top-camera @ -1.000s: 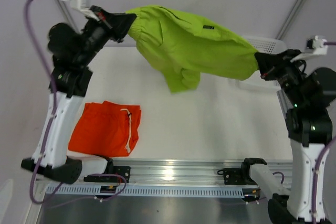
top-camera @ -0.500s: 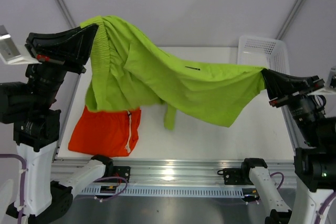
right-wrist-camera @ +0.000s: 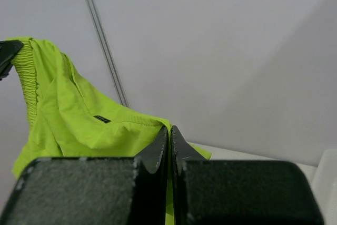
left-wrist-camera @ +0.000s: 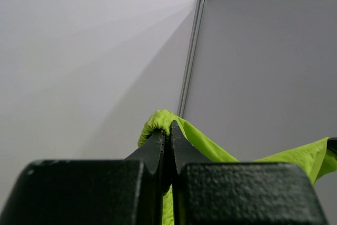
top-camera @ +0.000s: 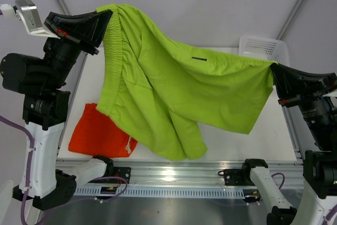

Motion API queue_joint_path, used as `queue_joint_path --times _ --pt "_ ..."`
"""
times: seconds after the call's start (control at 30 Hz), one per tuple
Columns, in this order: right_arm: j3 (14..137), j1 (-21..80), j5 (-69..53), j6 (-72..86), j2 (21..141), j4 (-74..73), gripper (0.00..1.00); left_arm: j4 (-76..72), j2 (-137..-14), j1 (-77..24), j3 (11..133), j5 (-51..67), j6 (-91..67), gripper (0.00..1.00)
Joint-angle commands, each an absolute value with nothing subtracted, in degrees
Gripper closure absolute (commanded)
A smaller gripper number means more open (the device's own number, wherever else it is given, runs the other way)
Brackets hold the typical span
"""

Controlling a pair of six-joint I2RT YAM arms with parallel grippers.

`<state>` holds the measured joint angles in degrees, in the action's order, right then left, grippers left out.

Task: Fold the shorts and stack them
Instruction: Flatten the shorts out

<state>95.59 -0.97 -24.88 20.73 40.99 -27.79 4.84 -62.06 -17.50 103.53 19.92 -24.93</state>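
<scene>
The lime green shorts hang spread in the air between both arms, high above the table. My left gripper is shut on the elastic waistband at upper left; its jaws pinch green fabric in the left wrist view. My right gripper is shut on a leg corner at right, with cloth clamped between its jaws. One loose leg droops toward the front rail. The orange-red shorts lie folded on the table at front left, partly hidden by the green pair, a bit of white drawstring showing.
A white mesh basket stands at the table's back right corner, partly behind the green fabric. The metal rail runs along the near edge. Grey enclosure walls rise behind the table.
The green shorts have spread wider and swung toward the front, now covering more of the orange-red pair. Both arms rose from the back over the last second; the left gripper shifted left.
</scene>
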Motion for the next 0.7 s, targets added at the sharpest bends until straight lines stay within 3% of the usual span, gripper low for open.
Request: queue_joint_path --times 0.0,0.43,0.67 --pt "97.6 -1.1 -24.8 20.3 41.9 -28.4 1.0 1.6 -59.4 -17.7 105.2 20.1 -23.9 1.0" --pt "100.1 -0.9 -24.0 21.4 31.3 -31.0 1.0 -2.7 -40.9 -17.7 96.3 21.0 -25.8 1.0" --pt "110.2 -1.2 -23.6 21.3 35.3 -37.0 1.0 -0.9 -44.2 -17.7 102.4 20.2 -26.3 1.0"
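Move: Both closed hands already hold the green shorts stretched out high above the table. The shorts' middle is some 20 cm right, 9 cm back and 14 cm below the left hand. From the right hand it is about 19 cm left, level front to back and 7 cm lower. The folded red shorts lie roughly 19 cm left of the left hand, 2 cm ahead and 64 cm down; the empty basket is about 47 cm ahead of the right hand, 27 cm right and 54 cm down. Backward towards the bases both hands swing the green shorts, gathering speed after a slow start: the left about 22 cm, drifting left away from the right hand and slightly up, the right about 14 cm with a small rise, after a brief nudge forward. Both tip their fingers further upward, the left by some 25 degrees, and both keep their pinch on waistband and leg hem. ##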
